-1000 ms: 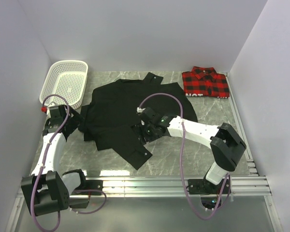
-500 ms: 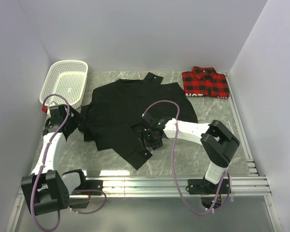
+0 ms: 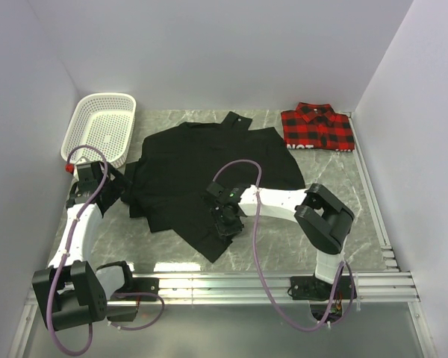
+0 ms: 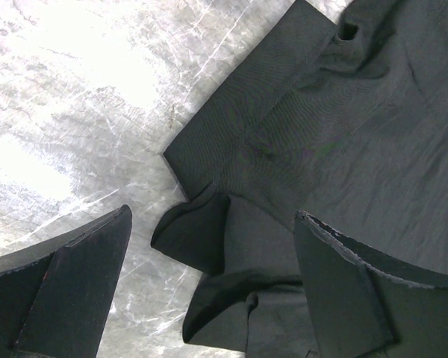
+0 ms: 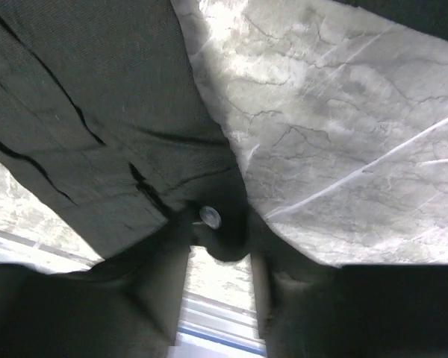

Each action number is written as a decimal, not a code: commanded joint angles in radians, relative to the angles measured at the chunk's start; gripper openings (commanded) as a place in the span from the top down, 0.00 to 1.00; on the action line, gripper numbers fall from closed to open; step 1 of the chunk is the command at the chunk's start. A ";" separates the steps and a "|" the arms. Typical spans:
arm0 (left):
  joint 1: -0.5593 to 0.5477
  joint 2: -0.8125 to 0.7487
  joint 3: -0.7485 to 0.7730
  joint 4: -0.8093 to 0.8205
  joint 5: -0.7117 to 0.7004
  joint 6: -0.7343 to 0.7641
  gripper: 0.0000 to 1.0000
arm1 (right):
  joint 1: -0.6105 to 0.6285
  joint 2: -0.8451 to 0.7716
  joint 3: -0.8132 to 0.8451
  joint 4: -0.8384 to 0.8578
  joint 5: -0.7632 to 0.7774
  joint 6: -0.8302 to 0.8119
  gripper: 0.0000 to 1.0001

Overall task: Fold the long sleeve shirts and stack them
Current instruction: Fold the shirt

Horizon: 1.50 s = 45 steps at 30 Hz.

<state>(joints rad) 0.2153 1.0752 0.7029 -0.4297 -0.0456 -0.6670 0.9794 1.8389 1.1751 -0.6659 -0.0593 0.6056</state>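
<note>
The black long sleeve shirt (image 3: 201,156) lies spread out across the middle of the table, one sleeve running toward the near edge. The red-and-black plaid shirt (image 3: 317,128) sits folded at the back right. My right gripper (image 3: 225,221) is down on that near sleeve. In the right wrist view its jaws (image 5: 218,246) have drawn in on a bunched cuff edge with a pale button (image 5: 210,216). My left gripper (image 3: 110,186) hangs open over the shirt's left edge. Its fingers (image 4: 75,283) straddle a folded lump of black cloth (image 4: 231,246) without touching it.
A white mesh basket (image 3: 101,130) stands at the back left, just behind the left arm. Aluminium rails (image 3: 231,287) run along the near edge of the marble table (image 3: 343,216). Walls close in on the left, back and right.
My right gripper has slid nearer along the black sleeve to its cuff, and its jaws have narrowed on the cloth. The left arm has stayed put.
</note>
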 commanded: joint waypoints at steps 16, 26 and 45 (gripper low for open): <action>0.001 -0.006 0.009 0.034 0.038 0.001 0.04 | -0.056 -0.075 0.288 -0.097 0.105 -0.084 1.00; -0.008 -0.018 0.003 0.040 0.053 -0.002 0.05 | -0.264 -0.029 0.598 0.124 -0.017 -0.101 1.00; -0.028 -0.023 -0.014 0.075 0.136 0.017 0.08 | -0.312 0.301 1.035 0.571 -0.102 -0.429 1.00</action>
<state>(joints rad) 0.1932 1.0599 0.6918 -0.3965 0.0601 -0.6659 0.6735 2.1284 2.1368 -0.2173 -0.1246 0.2756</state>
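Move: The near sleeve's cuff is right between the right hand's half-closed fingers, its buttoned corner under the tips and no more than 1 cm down. From that hand the near-left flap of the shirt, where this sleeve starts, lies about 8 cm ahead and 23 cm left. The middle of the shirt body is some 22 cm ahead and 3 cm left, the far cuff about 40 cm ahead and 6 cm right. From the left hand the near cuff lies roughly 13 cm back, 34 cm right and 10 cm down. The right hand stays low while its fingers finish closing and pinch the near sleeve's cuff, then it sweeps quickly forward and up, about 30 cm each, with some 12 cm to the left, carrying the cuff from the near side out over the shirt body and levelling off in the last stretch as it goes on forward and left. On the way the wrist swings the fingers up by some 65 degrees, from pointing down to pointing out forward and left with the cuff still held; the left hand, fingers still wide open above the shirt's left edge, only drifts a couple of centimetres right late on. ##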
